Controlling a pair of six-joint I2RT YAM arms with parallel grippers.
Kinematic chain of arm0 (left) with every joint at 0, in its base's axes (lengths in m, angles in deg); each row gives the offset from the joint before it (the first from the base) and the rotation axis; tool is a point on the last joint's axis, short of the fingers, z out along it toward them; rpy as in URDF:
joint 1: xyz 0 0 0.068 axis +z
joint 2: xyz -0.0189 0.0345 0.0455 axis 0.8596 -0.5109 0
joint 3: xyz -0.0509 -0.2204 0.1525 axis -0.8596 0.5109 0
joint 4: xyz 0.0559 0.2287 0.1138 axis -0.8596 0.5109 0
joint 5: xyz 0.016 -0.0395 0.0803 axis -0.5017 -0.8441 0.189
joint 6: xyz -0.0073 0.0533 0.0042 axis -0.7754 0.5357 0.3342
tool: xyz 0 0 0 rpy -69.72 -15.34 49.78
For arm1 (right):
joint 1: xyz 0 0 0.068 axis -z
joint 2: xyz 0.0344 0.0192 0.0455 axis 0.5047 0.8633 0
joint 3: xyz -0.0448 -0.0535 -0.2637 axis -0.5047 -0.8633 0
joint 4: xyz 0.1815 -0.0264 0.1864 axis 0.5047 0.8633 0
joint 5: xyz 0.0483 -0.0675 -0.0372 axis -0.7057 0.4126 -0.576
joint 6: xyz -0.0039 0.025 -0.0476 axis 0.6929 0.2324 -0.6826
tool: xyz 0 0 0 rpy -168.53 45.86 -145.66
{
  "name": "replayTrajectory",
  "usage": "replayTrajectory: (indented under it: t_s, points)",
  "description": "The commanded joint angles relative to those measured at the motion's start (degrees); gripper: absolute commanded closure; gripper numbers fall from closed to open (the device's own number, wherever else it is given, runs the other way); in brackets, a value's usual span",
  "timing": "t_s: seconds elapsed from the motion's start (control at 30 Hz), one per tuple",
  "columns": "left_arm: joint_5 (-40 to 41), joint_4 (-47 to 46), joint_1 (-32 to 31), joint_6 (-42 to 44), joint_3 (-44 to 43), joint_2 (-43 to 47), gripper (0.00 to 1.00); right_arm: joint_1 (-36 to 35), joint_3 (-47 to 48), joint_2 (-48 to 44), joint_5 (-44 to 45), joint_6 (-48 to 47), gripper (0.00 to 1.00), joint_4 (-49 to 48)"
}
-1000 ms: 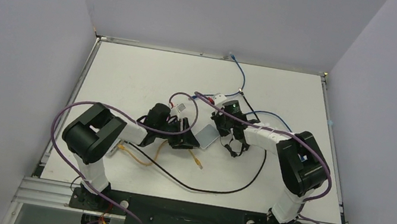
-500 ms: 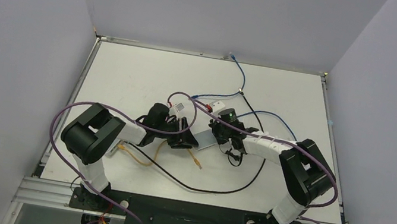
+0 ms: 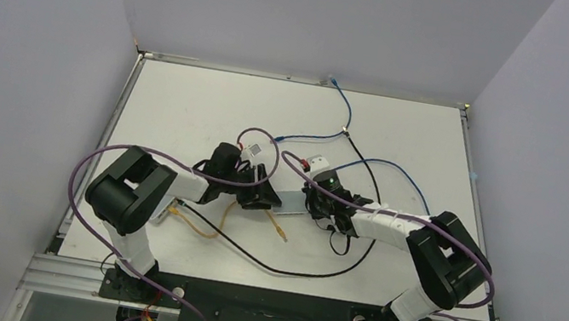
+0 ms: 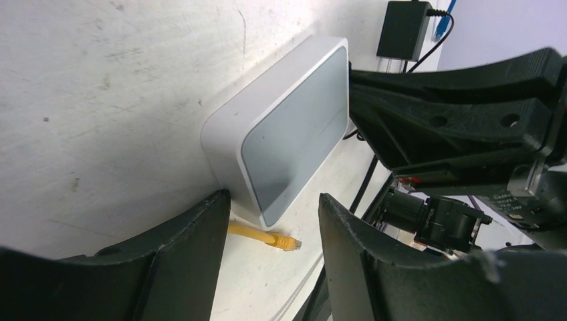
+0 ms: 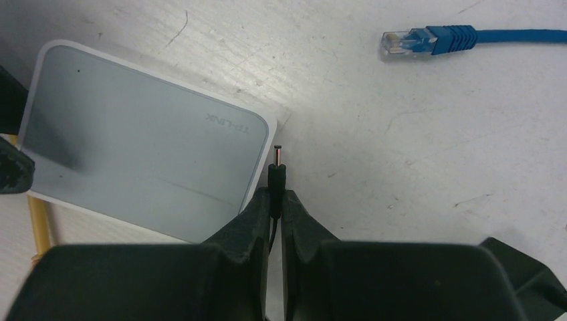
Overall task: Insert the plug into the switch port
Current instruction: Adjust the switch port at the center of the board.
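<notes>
The switch (image 5: 140, 140) is a flat white box with a pale grey face, lying on the table (image 3: 187, 102). Its port does not show in any view. My right gripper (image 5: 276, 194) is shut on the black barrel plug (image 5: 275, 175). The plug's metal tip pokes out just past the box's near right corner, beside its short edge. My left gripper (image 4: 271, 200) is open at the box's other end. One finger (image 4: 200, 227) touches the white side of the switch (image 4: 294, 127); the other finger (image 4: 348, 234) stands off the grey face. From above, both grippers meet at the switch (image 3: 290, 202).
A blue network cable end (image 5: 428, 40) lies ahead of the right gripper. A yellow cable plug (image 4: 284, 242) lies just beyond the left fingertips. A black power adapter (image 4: 403, 30) sits past the switch. A black cable (image 3: 290, 269) loops toward the front edge.
My right arm has moved toward the front edge, bringing the plug to the switch's right end. The left gripper and the switch shifted slightly to the left.
</notes>
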Motion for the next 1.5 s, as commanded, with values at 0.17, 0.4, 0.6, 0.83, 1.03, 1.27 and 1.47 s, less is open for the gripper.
replayTrajectory:
  t_s: [0.17,0.4,0.6,0.83,1.03,1.27,1.47]
  points:
    - [3.31,6.12,2.7,4.3,-2.27,1.66,0.5,-5.05,-1.71,-2.44,-2.29,10.2,1.0,-8.34]
    - [3.18,8.87,5.28,5.46,-3.67,2.66,0.5,-7.24,0.91,-0.39,-2.6,13.33,1.0,-10.64]
    - [3.6,10.32,8.51,5.41,-4.27,3.97,0.49,-8.58,2.66,1.4,-2.78,14.14,1.0,-10.72]
    - [3.17,11.12,9.86,5.84,-4.75,4.76,0.49,-8.77,0.71,-0.01,0.04,11.45,1.0,-6.17]
    - [2.96,11.43,10.16,5.89,-4.7,4.99,0.49,-8.81,-0.51,-4.87,4.71,4.04,1.0,4.39]
    - [2.52,12.15,10.18,5.85,-5.37,4.51,0.5,-8.05,-0.13,-7.79,5.41,0.68,1.0,7.69]
    - [2.46,13.48,10.18,5.98,-5.27,5.28,0.5,-8.42,8.1,-6.58,5.11,-6.31,1.0,15.69]
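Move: My right hand, closed on the thin black power plug, is at the switch's right end; the switch's middle lies about 6 cm to its left, level with it fore and aft and at about its height. A blue plug is some 11 cm ahead of this hand and 2 cm right. From my half-open left hand the switch's middle is about 5 cm right, 2 cm ahead and 2 cm below; the orange plug lies 4 cm right and 9 cm back. With my right hand I push the switch's right end about 5 cm left and 3 cm back, still pinching the power plug, then come off it, going some 4 cm back to the right and lifting 2 cm. Meanwhile my left hand shifts about 6 cm left and 4 cm forward, its lower finger staying at the switch's left end, turning about 10 degrees counter-clockwise, then holds there. ##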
